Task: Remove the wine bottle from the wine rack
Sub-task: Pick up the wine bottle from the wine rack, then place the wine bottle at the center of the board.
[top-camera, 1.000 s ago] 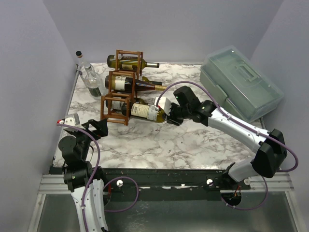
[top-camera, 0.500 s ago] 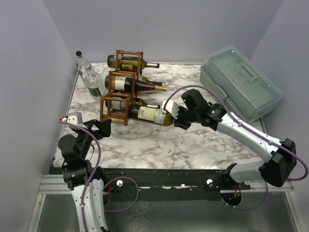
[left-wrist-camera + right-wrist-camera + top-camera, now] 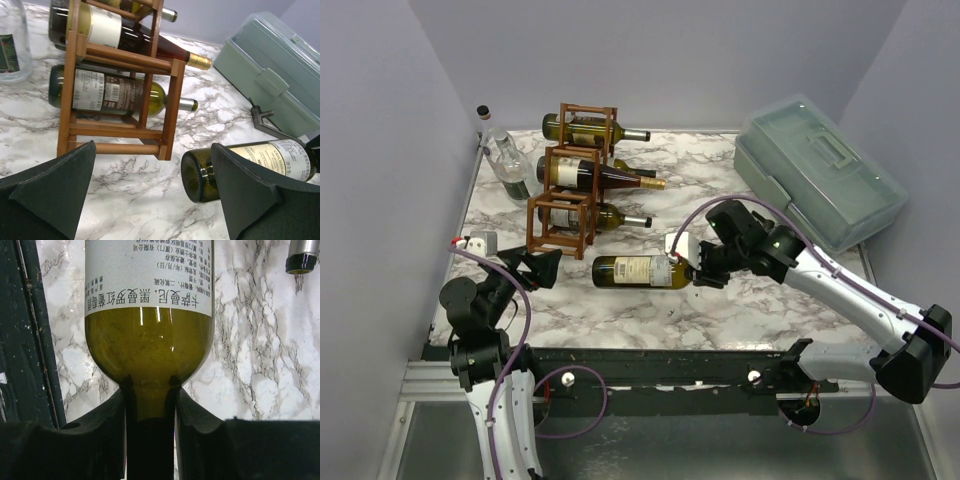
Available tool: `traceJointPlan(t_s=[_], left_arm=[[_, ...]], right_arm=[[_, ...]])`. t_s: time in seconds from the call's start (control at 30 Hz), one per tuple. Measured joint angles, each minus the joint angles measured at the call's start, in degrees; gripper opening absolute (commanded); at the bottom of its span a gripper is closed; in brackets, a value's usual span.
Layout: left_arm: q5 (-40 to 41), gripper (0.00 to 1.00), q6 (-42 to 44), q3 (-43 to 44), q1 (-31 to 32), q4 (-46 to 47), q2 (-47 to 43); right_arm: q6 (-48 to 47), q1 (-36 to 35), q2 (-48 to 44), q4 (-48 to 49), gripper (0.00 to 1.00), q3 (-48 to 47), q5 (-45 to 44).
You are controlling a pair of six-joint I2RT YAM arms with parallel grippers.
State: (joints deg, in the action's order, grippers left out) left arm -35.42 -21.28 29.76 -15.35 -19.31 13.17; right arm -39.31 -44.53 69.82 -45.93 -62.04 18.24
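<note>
The wine bottle (image 3: 635, 271) is olive green with a cream label. It lies level, well above the marble and in front of the wine rack (image 3: 560, 243), outside its cells. It does not touch the table. My right gripper (image 3: 692, 268) is shut on its neck. In the right wrist view both pads (image 3: 112, 415) press the neck just below the bottle's (image 3: 149, 340) shoulder. My left gripper (image 3: 535, 265) is open and empty near the rack's front corner. In the left wrist view the bottle's base (image 3: 199, 176) shows beside the right fingertip, in front of the rack (image 3: 115, 148).
Four other bottles stay in the rack: one at the top (image 3: 582, 128), two in the middle (image 3: 595, 175) and one at the bottom (image 3: 615, 217). A clear glass bottle (image 3: 505, 155) stands at the back left. A grey-green lidded toolbox (image 3: 815, 170) fills the back right corner.
My right arm has drawn the wine bottle out of the rack's bottom tier, to the right and toward the table's front. The left gripper has shifted slightly right and stays open.
</note>
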Motion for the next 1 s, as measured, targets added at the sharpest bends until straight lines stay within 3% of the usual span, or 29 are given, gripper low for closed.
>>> traceJointPlan(t_s=[0.5,1.0], left_arm=[[-7.0,0.99,-0.7,0.7,7.9,0.3,2.2],[1.5,0.99,0.9,2.8,36.2,1.3,10.7]], right_arm=[[-6.1,0.0,-4.7,-7.9,0.00,0.8,-0.4],[-11.0,0.0,-5.7,-13.0,0.00,0.9,-2.5]])
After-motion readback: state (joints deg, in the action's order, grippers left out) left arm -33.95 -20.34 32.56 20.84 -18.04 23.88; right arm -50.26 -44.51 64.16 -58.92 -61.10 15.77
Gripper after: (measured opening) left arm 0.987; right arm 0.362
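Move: Over to the left hand's right, held by the neck in the right gripper, is the wine bottle: its middle about 23 cm right and 9 cm below, level fore and aft, with its base nearer, some 12 cm right, 1 cm ahead and 10 cm below. The rack's near bay stands roughly 13 cm ahead, 3 cm right and 14 cm lower; the rack bottle lies 15 cm ahead, 11 cm right, 16 cm lower. From the right hand the wine bottle's middle is about 9 cm left, straight level ahead-wise and 2 cm lower. Swinging right and somewhat back, the open left hand goes about 12 cm towards the base of the held wine bottle, turning some 35 degrees clockwise so its fingers face the bottle; it comes close without closing. The right hand keeps its pinch on the neck and draws the bottle right and back, farther from the rack, tipping its base down and turning slightly counter-clockwise. ##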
